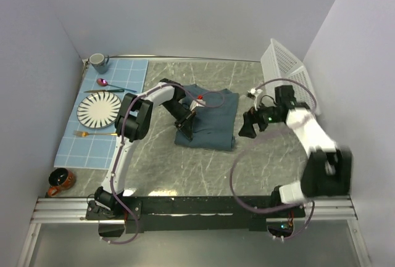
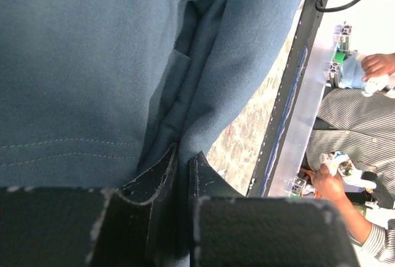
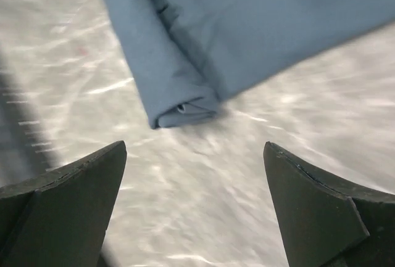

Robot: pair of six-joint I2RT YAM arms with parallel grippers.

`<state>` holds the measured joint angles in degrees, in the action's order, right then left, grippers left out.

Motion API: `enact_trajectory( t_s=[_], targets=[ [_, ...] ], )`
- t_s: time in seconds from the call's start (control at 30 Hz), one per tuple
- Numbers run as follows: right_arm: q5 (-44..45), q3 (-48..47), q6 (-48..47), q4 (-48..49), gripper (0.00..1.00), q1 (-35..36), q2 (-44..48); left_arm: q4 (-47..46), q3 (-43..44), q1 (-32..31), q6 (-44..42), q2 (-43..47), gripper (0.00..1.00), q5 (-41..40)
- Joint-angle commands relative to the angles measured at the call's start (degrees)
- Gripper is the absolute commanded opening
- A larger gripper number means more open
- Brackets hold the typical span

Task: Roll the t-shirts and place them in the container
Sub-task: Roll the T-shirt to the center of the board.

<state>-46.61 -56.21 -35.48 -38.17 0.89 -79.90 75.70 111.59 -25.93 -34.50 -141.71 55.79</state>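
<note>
The dark slate-blue t-shirt [image 1: 213, 119] lies folded into a rectangle at the middle of the marble table. My left gripper [image 1: 185, 128] sits on its near left part, shut on a fold of the shirt; the left wrist view shows the cloth [image 2: 92, 63] pinched between the fingertips [image 2: 165, 168]. My right gripper [image 1: 249, 125] hovers just right of the shirt, open and empty. The right wrist view shows a rolled edge of the shirt [image 3: 179, 103] ahead of the open gripper [image 3: 194, 156].
A light blue checked placemat [image 1: 105, 110] at left carries a striped plate [image 1: 99, 109], a mug [image 1: 97, 62], a spoon [image 1: 108, 84] and a fork [image 1: 92, 134]. A brown cup [image 1: 60, 180] sits at near left. A white basket [image 1: 285, 66] stands back right.
</note>
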Motion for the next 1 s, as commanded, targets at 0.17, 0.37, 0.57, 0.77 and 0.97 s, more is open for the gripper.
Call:
enact_trajectory(
  t_s=[0.17, 0.37, 0.57, 0.77, 0.97],
  targets=[
    [15.14, 24.64, -10.39, 25.57, 1.00, 23.08, 24.96, -6.18, -7.87, -3.60, 1.98, -0.06, 0.10, -5.78],
    [17.07, 24.30, -10.83, 30.78, 1.00, 26.36, 16.89, -10.22, -11.74, -3.60, 5.67, 1.26, 0.09, -7.01],
    [23.48, 20.80, -8.13, 42.03, 1.00, 25.66, 15.84, -12.86, -15.96, -3.60, 6.99, 2.75, 0.09, -7.36],
    [33.06, 4.11, 11.29, 46.96, 0.90, 20.39, 0.15, -13.21, -16.49, -3.60, 7.60, 2.49, 0.10, -6.75],
    [37.46, -12.52, 27.39, 43.71, 0.17, 16.96, -17.19, -14.88, -17.72, -3.60, 8.57, 3.37, 0.10, -6.75]
  ],
)
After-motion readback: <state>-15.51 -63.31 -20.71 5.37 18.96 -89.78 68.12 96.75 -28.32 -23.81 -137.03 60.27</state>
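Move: The left fingers already pinch the T-shirt roll at its left end; the roll's right end lies about 17 cm to their right and 1 cm nearer the base, and the shirt's far right corner some 16 cm ahead and 18 cm right. From the open right hand that corner is roughly 15 cm ahead, 7 cm left and 11 cm below. The roll's right end is about 9 cm left and 1 cm back, 10 cm below; the tipped laundry basket is some 22 cm ahead, 14 cm right. Keeping its pinch on the left end of the roll, the left hand drags it about 5 cm back, tilting its fingertips up some 10 degrees. The right hand, holding nothing, first swings back and left past the roll's right end and dips, then turns forward for about 23 cm, rising, to end high above the shirt's far right corner, its wide-open fingers closing most of the way without a visible touch. ##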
